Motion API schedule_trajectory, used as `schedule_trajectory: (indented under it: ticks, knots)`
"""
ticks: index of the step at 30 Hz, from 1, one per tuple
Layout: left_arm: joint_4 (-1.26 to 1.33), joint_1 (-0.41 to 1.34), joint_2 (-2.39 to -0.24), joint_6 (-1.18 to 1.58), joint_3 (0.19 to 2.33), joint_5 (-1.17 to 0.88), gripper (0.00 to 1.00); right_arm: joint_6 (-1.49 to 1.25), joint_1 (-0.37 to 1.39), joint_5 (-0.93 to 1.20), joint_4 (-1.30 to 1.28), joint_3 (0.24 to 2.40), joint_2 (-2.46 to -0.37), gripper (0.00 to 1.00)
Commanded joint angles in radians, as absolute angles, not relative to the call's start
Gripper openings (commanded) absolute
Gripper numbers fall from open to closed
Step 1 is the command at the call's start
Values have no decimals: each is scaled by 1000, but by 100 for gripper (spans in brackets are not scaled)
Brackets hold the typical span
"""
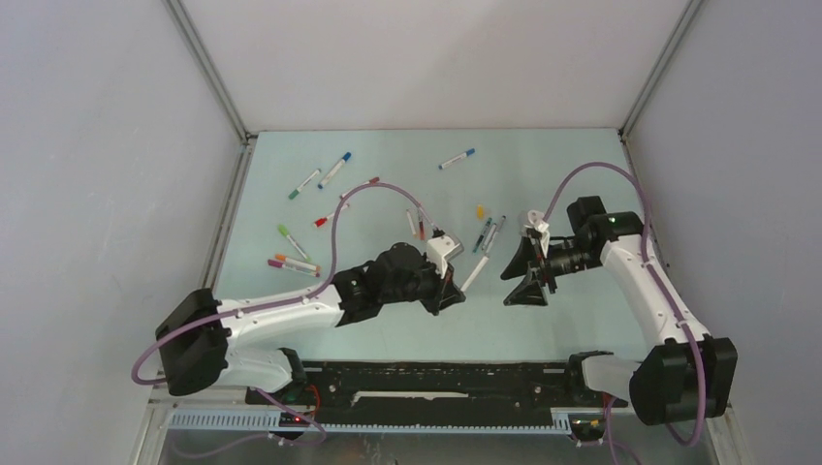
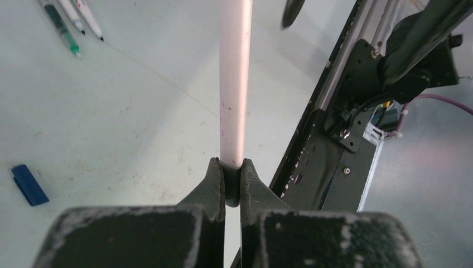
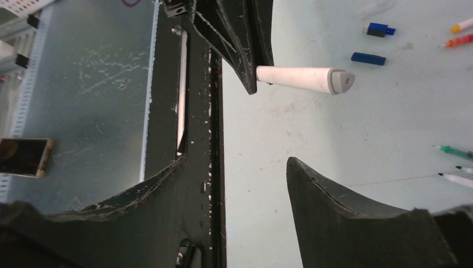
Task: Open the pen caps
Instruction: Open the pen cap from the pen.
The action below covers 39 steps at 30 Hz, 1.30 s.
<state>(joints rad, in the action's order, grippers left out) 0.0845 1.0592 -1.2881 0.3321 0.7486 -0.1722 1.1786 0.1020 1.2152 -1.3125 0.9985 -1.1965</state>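
My left gripper (image 1: 452, 288) (image 2: 232, 167) is shut on a white pen (image 1: 475, 274) (image 2: 234, 84), with the pen's dark end pinched between the jaws. The pen's grey free end (image 3: 340, 81) points toward my right gripper (image 1: 506, 289) (image 3: 234, 162), which is open and empty a short way from it. A loose blue cap (image 2: 29, 184) (image 3: 368, 57) lies on the table, and a yellow cap (image 1: 479, 210) lies further back. Several capped pens (image 1: 294, 263) lie at the back left.
Uncapped pens (image 1: 490, 234) (image 2: 67, 28) (image 3: 454, 151) lie behind the grippers. A black rail (image 1: 436, 383) (image 3: 195, 111) runs along the near table edge, close to both grippers. Grey walls enclose the pale green table (image 1: 582, 174) at the sides and back.
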Motion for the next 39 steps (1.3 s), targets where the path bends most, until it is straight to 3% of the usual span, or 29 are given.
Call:
schedule_trajectory:
  ticks: [1,14,29,36,39]
  knots:
    - [55,1073,-1310,284,847,-187,0,1001,127,1246,-1194,1026,-1235,66]
    - [15,1112,-1391,252,965,-192,0,860,182,1296,-1175,1084,-1348,63]
    - [19,1121,-1413,252,985,-210,0,818,225,1317,-1158,1084,-1367,47]
    - [19,1124,-1417,252,985,-214,0,788,231,1310,-1138,1085,-1373,37]
    - [15,1124,-1416,249,983,-206,0,794,231,1305,-1142,1085,-1375,26]
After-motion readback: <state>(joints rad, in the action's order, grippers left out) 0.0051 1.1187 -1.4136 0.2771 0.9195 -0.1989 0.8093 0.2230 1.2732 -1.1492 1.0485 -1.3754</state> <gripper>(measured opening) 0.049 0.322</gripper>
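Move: The pen stands slantwise in the left fingers, gripped at its dark capped end. Its middle lies about 7 cm left of the open right hand, 2 cm ahead and 2 cm lower. From the left hand it is some 3 cm ahead, 3 cm right and 4 cm up. On the table, roughly 18 cm below the right hand, the uncapped white pens lie about 23 cm ahead and 1 cm left, the green pen level with them and 4 cm left. The pen, its capped end still pinched in the left fingers, is carried about 3.5 cm right towards the right hand, rising 1 cm early on. The right hand comes about 3 cm left to meet it, also slightly forward, rolling nearly 20 degrees about its own pointing direction. Its wide-open fingers straddle the bare barrel and draw in to about half their gap, one on each side. ##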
